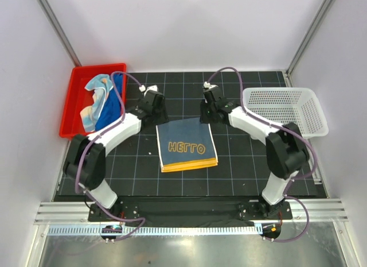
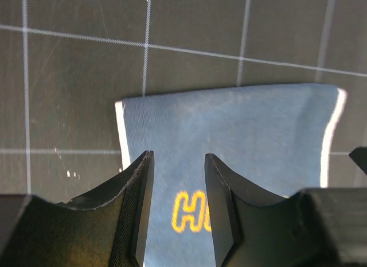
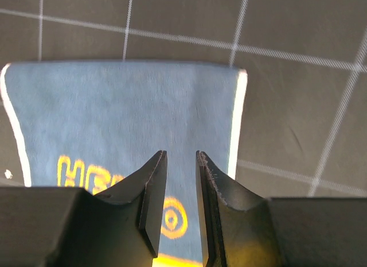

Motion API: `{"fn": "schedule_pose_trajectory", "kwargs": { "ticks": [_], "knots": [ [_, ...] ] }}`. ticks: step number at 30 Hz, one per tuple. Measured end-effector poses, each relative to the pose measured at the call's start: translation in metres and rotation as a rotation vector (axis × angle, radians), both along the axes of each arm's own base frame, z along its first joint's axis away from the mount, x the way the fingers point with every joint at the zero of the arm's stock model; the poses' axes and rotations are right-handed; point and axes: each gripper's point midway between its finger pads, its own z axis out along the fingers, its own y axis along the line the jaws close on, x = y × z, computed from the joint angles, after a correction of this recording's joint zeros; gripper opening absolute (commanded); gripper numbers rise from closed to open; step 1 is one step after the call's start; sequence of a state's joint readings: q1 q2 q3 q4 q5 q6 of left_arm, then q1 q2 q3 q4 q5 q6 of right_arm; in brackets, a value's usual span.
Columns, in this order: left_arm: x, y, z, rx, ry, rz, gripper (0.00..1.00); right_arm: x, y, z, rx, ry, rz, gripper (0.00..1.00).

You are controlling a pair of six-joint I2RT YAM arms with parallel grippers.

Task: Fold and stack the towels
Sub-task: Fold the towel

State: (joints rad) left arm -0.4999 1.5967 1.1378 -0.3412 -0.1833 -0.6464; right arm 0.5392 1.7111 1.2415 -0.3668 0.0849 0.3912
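A folded blue towel (image 1: 186, 143) with yellow lettering and a yellow-orange front edge lies flat in the middle of the black grid mat. My left gripper (image 1: 156, 119) hovers over its far left corner, jaws open and empty. The left wrist view shows the towel (image 2: 229, 129) below the left gripper (image 2: 178, 157). My right gripper (image 1: 207, 119) is above the far right corner, open by a narrower gap with nothing in it. The towel (image 3: 114, 112) lies under the right gripper (image 3: 181, 154) in the right wrist view. A royal blue towel (image 1: 110, 109) and a pale patterned towel (image 1: 93, 103) lie crumpled in the red tray.
The red tray (image 1: 73, 93) stands at the mat's far left corner. A white mesh basket (image 1: 285, 109) stands at the far right. White walls close in both sides and the back.
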Motion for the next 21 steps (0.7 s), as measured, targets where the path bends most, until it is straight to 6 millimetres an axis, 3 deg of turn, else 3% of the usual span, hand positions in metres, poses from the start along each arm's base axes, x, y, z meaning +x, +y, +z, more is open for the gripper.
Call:
{"fn": "schedule_pose_trajectory", "kwargs": {
  "ticks": [2,7,12,21],
  "knots": [
    [0.009,-0.002,-0.012,0.030,0.026,-0.012,0.43,0.011,0.007,-0.011,-0.006,0.020,0.017,0.34],
    [0.006,0.004,-0.047,0.117,0.119,-0.031,0.42,0.019,0.021,-0.046,-0.019,0.094,0.065,0.33],
    [0.013,0.016,-0.073,0.218,0.171,-0.014,0.42,0.027,0.019,-0.079,-0.046,0.151,0.053,0.33],
    [0.039,0.024,-0.092,0.331,0.189,0.003,0.42,0.040,0.001,-0.082,-0.049,0.113,-0.054,0.32]
  ]
}}
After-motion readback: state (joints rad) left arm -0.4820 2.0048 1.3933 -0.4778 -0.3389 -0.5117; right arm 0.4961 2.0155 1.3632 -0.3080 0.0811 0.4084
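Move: The towel's far left corner lies about 5 cm ahead of the left hand, 5 cm to its left and 10 cm below. Its far right corner is about 5 cm ahead of the right hand, 4 cm to its right and 9 cm below. The HELLO lettering sits some 9 cm back and 10 cm right of the left hand; the red box is roughly 16 cm ahead and 39 cm left of that hand. The towel's far edge gets both hands: each sinks some 8-9 cm onto the cloth while easing about 4 cm forward, the last stretch nearly level. The left drifts left towards its corner and rolls its left side up about 20 degrees; the right swings slightly left, then returns. Gaps stay as they were; fingertips come down on the cloth and drag it forward. ##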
